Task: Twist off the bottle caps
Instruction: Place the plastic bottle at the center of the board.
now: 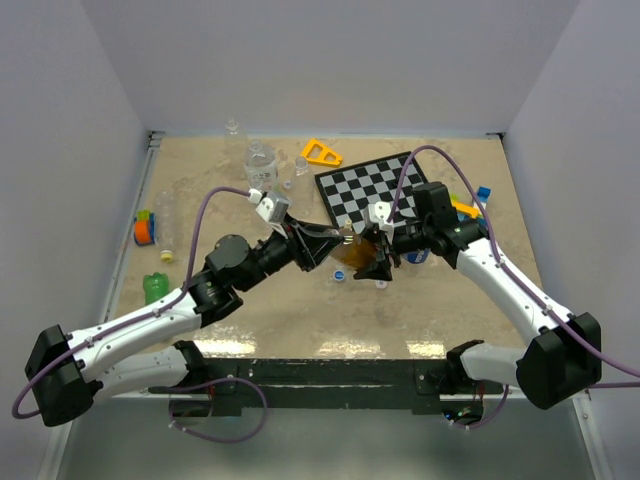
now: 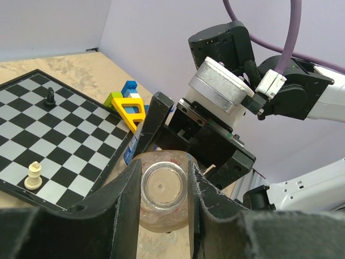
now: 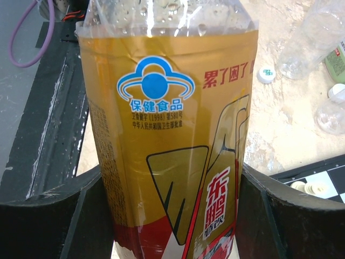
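Observation:
An amber bottle point(image 1: 352, 250) with a gold and red label point(image 3: 167, 135) hangs between both arms above the table's middle. My right gripper point(image 3: 170, 216) is shut on its body, one finger pressed to each side. My left gripper point(image 2: 164, 189) is shut on its round top end point(image 2: 163, 186); I cannot tell whether that is a cap or the bare mouth. A blue cap point(image 1: 340, 277) lies on the table just below. A white cap point(image 3: 266, 74) also lies loose. A green bottle point(image 1: 155, 288) stands at the left.
A chessboard point(image 1: 375, 185) with a white piece point(image 2: 34, 176) and a black piece point(image 2: 49, 96) lies behind the grippers. Toy blocks point(image 2: 129, 105) and a blue-labelled bottle point(image 2: 131, 148) sit at its right edge. Clear bottles point(image 1: 258, 160) and a yellow triangle point(image 1: 320, 152) stand at the back.

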### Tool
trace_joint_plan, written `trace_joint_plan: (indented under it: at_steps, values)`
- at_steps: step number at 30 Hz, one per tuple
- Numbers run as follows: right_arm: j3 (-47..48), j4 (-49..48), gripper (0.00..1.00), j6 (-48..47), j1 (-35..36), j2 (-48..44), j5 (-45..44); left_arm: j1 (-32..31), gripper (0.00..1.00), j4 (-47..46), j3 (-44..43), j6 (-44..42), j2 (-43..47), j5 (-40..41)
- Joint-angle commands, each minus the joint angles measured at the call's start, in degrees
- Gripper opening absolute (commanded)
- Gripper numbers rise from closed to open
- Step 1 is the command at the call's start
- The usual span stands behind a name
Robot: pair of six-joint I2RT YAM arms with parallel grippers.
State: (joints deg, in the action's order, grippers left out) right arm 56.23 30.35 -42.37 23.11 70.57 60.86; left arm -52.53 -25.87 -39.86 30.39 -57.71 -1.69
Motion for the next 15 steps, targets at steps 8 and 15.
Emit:
trace_joint_plan:
  at_steps: [8,15]
  values:
    - [0.8,2.3,0.98,-4.0,-0.3,-1.9,1.0,0.1,0.00,11.5,-5.8,-6.4,3.8,4.6]
    - [0.1,1.6,0.98,-4.6,-1.0,-4.4,-1.1,0.7,0.00,22.3,-9.2,-11.4,4.5,9.2]
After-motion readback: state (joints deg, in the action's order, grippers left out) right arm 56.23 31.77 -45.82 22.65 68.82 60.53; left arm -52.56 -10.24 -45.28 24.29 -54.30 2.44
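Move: Both hands are on the uncapped plastic bottle: its middle is about 8 cm below the left hand and 2 cm to its right, and from the right hand some 3 cm higher and 1 cm left. From the left hand, the middle of the chessboard is roughly 17 cm ahead, 11 cm right and 30 cm below. The white chess piece stands about 9 cm ahead and 2 cm right; the blue cap lies almost straight beneath. Leftward by about 2 cm, after a brief pause, the left hand draws the bottle away from the right gripper, keeping its pinch on the neck while its fingertips dip and swing slightly counter-clockwise, some 10 degrees in all. The right hand stays nearly in place and spreads its fingers fully open, letting go of the bottle's lower body. ##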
